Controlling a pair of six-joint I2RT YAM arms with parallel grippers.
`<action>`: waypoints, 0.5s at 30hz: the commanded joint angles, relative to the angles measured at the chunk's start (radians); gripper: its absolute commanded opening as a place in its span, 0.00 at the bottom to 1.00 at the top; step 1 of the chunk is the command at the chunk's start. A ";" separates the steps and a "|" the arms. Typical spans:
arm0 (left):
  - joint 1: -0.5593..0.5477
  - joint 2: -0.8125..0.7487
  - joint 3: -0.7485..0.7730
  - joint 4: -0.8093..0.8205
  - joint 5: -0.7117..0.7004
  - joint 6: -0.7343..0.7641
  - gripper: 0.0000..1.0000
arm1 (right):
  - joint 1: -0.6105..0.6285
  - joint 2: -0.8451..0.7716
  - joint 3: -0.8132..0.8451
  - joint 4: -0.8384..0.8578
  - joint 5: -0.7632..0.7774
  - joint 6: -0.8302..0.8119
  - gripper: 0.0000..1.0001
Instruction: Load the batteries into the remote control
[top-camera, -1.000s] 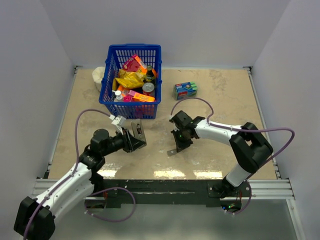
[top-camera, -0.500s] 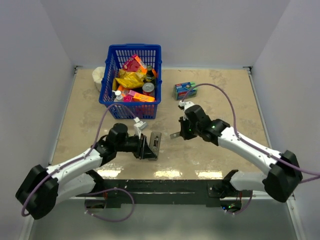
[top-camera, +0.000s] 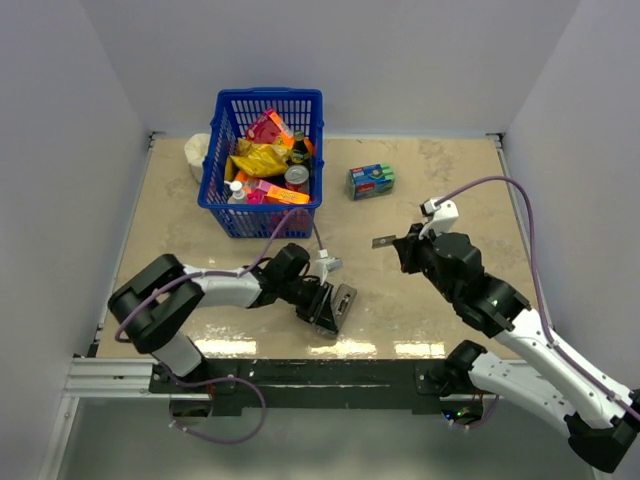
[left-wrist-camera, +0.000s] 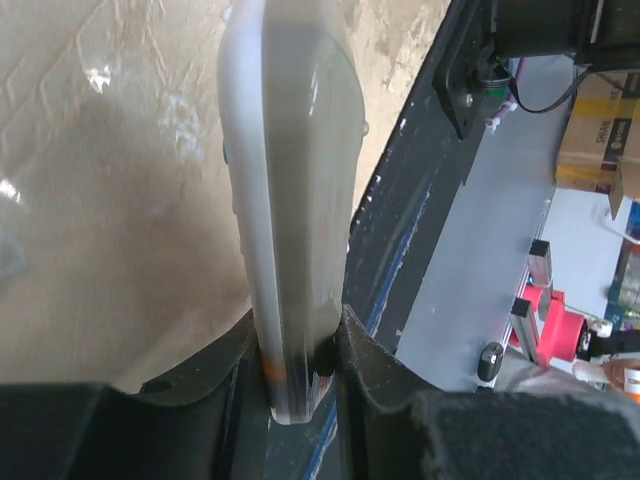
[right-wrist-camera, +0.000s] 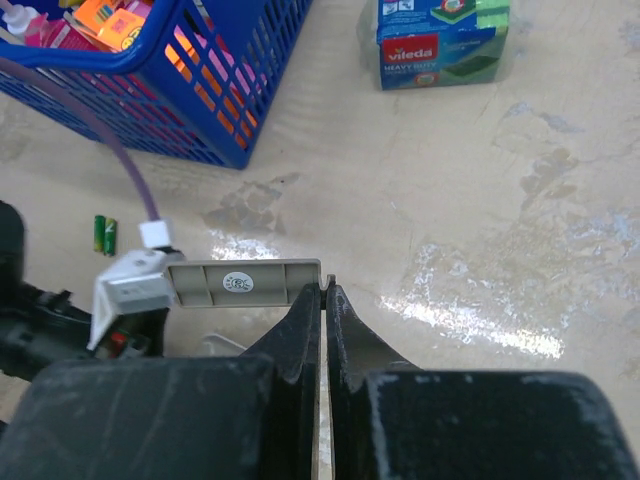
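Observation:
The grey remote control (top-camera: 343, 303) is clamped on edge between the fingers of my left gripper (top-camera: 325, 305) near the table's front edge. In the left wrist view the remote control (left-wrist-camera: 290, 200) runs up from my left gripper (left-wrist-camera: 300, 365), with its end sunk between the pads. Further right, my right gripper (top-camera: 402, 246) is shut on one end of a thin grey cover (top-camera: 384, 241), held above the table. In the right wrist view the cover (right-wrist-camera: 245, 283) sticks out to the left of my right gripper (right-wrist-camera: 326, 292). Two green batteries are in view.
A blue basket (top-camera: 225, 215) full of packets stands at the back left, also in the right wrist view (right-wrist-camera: 215, 125). A blue-green sponge pack (top-camera: 371, 180) lies behind the grippers. A bright-green pair of batteries (right-wrist-camera: 105, 235) lies near the basket. A white lump (top-camera: 197, 155) sits to the left of the basket.
My left gripper has swung right and toward the front edge with the remote. My right gripper has carried the cover to the right and away from the remote.

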 joint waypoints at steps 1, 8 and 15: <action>-0.017 0.105 0.113 0.018 0.081 0.068 0.06 | -0.003 -0.023 -0.006 0.047 0.044 -0.008 0.00; -0.017 0.202 0.208 -0.198 -0.014 0.194 0.44 | -0.001 -0.052 -0.019 0.072 0.036 -0.017 0.00; 0.009 0.193 0.216 -0.323 -0.109 0.252 0.64 | -0.003 -0.029 -0.008 0.093 0.025 -0.044 0.00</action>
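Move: In the left hand's fingers, gripped near one end, is the remote, its middle about 3 cm ahead of the hand point, 3 cm to the right and 2 cm lower, just over bare table. The two green batteries lie roughly 12 cm ahead and 16 cm to the left of that hand, 5 cm lower. The battery cover in the right hand is some 13 cm ahead, 13 cm to the right and 19 cm above the left hand. From the right hand, the remote is about 10 cm back, 14 cm left and 20 cm down. Lowering the remote onto the table, the left hand sinks a little over 2 cm while easing about 1.5 cm right and 1.5 cm forward. As the descent flattens out its fingers spread from about a third to over half open and let go of the remote, the wrist turning only some 10 degrees. The right hand keeps its pinch on the battery cover overhead. ##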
